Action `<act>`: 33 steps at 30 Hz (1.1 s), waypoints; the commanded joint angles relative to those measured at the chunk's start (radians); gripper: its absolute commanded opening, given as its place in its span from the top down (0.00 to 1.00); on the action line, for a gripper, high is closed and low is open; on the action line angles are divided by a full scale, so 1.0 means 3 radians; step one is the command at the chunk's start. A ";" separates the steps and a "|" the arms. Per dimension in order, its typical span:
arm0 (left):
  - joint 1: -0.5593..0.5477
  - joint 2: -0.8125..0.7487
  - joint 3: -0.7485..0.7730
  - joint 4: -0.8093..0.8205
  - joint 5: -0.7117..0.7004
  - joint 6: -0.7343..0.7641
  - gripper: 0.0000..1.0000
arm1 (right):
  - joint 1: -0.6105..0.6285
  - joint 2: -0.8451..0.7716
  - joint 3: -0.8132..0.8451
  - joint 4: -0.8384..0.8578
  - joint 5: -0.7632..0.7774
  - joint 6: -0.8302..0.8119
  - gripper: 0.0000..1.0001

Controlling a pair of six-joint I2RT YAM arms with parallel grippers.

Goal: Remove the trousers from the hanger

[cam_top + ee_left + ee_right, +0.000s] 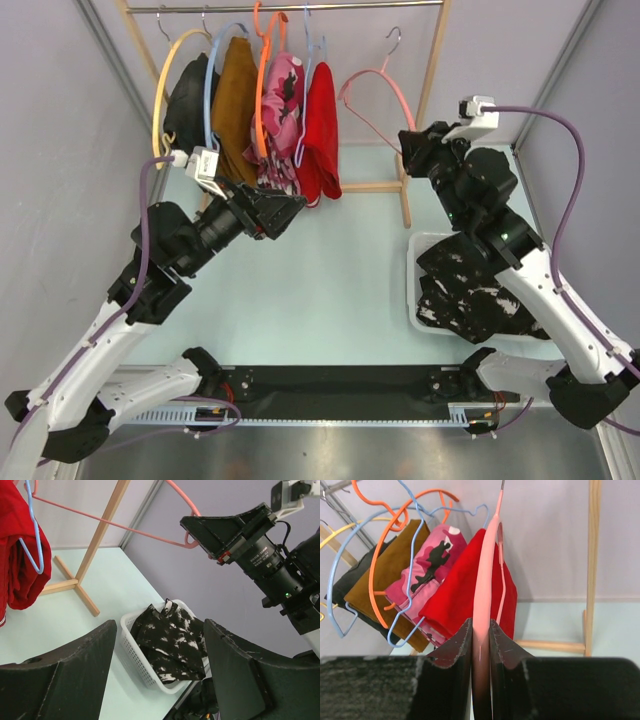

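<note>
Red trousers (320,130) hang folded over a blue hanger (308,60) on the rail; they also show in the wrist views (20,565) (465,590). Black trousers with white splotches (470,285) lie in the white basket (415,300) at the right, seen too between the left fingers (170,640). My right gripper (405,142) (480,625) is shut on the shoulder end of an empty pink hanger (375,100) (485,570) that is off the rail. My left gripper (295,205) (160,625) stands open just below the hanging garments, holding nothing.
On the rail to the left hang a pink floral garment (283,110) on an orange hanger, a mustard-brown garment (237,100) and a dark one (188,100) on a yellow hanger. The wooden rack's post and foot (405,190) stand between the arms. Walls close in on both sides.
</note>
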 commanded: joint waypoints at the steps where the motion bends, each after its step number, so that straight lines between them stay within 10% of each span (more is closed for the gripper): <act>1: -0.0013 0.0013 0.0087 0.0063 0.0081 0.0089 0.24 | -0.0005 -0.0308 -0.0217 0.0749 0.0144 -0.0129 1.00; 33: -0.0013 0.0059 0.0251 0.0002 0.0050 0.0237 0.23 | -0.0383 0.0039 -0.0428 0.1578 0.0058 0.0055 1.00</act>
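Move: The bare right end of the rail, where the right hand is taking the empty pink hanger, lies about 22 cm ahead of this hand, 4 cm to its right and some 20 cm above it. The rack's right post stands beneath that end, also about 22 cm ahead and 3 cm right. The red trousers hang roughly 20 cm ahead and 17 cm left, about level. From the left hand that rail end is some 35 cm ahead, 27 cm right and 22 cm up. Still pinching the empty pink hanger by one end, the right hand first draws back a little, rising about 4.5 cm and shifting nearly 4 cm right, its fingers tipping upward. It then pushes forward about 6 cm and sinks 3 cm, swinging slightly clockwise, to bring the hook to the rail's right end. ##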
